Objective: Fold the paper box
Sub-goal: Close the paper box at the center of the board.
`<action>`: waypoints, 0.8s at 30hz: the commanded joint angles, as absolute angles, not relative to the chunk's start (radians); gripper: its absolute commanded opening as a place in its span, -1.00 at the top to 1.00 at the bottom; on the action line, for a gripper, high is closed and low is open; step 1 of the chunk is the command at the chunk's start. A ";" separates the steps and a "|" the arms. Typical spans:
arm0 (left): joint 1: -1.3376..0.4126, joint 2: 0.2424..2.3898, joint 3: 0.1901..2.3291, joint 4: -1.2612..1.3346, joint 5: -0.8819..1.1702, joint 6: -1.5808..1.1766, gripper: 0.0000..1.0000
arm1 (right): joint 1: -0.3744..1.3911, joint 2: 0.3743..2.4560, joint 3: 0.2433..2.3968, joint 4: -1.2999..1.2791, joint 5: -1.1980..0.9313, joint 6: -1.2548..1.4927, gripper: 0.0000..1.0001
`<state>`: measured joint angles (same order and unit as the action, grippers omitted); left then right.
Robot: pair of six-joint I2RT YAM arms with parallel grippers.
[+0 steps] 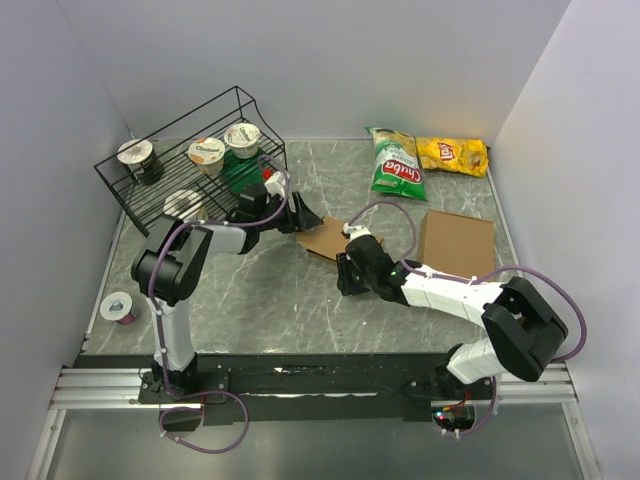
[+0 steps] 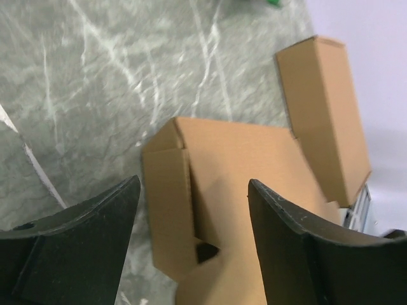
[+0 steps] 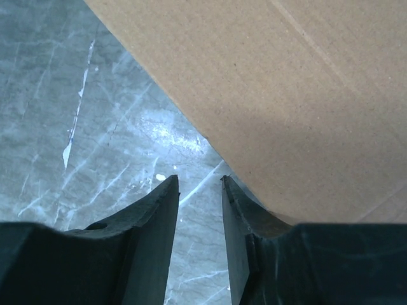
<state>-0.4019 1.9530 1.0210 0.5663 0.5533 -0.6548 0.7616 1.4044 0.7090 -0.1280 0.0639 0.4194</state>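
Note:
The paper box is a thin brown kraft blank lying mid-table between the two arms. My left gripper is at its left end, open. In the left wrist view the box lies between and beyond the spread fingers, with a narrow side flap folded up at its left edge. My right gripper is at the box's near edge. In the right wrist view its jaws stand a narrow gap apart with only table between them. The box's edge runs just past the right fingertip.
A plain rectangular cardboard slab lies right of the box; it also shows in the left wrist view. A black wire rack with yogurt cups stands back left. Two chip bags lie at the back. A lidded cup sits near left.

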 commanded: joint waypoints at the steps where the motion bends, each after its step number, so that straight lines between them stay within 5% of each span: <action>1: -0.413 1.999 1.081 0.506 0.603 -0.608 -0.47 | 0.762 1.342 0.758 -0.121 0.063 0.364 0.15; 4: -0.422 2.002 1.085 0.473 0.598 -0.583 -0.44 | 0.773 1.272 0.759 -0.118 0.014 0.309 0.02; 6: -0.429 2.000 1.081 0.451 0.589 -0.549 -0.39 | 0.787 1.204 0.767 -0.127 0.006 0.279 -0.43; 11: -0.436 2.019 1.074 0.429 0.575 -0.520 -0.13 | 0.784 1.109 0.834 -0.176 -0.038 0.215 -0.85; 20: -0.442 2.032 1.055 0.462 0.606 -0.483 0.23 | 0.453 1.422 1.087 -0.114 -0.541 0.086 -0.92; 24: -0.442 2.031 1.049 0.480 0.615 -0.468 0.33 | 0.387 1.583 1.202 -0.123 -0.583 -0.050 -0.93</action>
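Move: The paper box lies between the hands: its middle is about 4 cm back and 6 cm right of the left hand and some 5 cm below it. From the right hand, at the box's near side, that middle is about 9 cm ahead, 1 cm left and a couple of centimetres lower. The larger cardboard box sits about 23 cm right and 7 cm ahead of the right hand; the green chip bag lies some 30 cm ahead and 12 cm right of it. The paper box's far-left edge is met by the open left fingers, which sink about 3 cm while drawing back a little, then close to half their gap, one against the end wall and one on the lid. Meanwhile the right hand leaves the near edge, opening wide, rises steeply about 17 cm, then swings forward some 11 cm over the box, its fingers tipping up about 20 degrees, and starts to dip. ##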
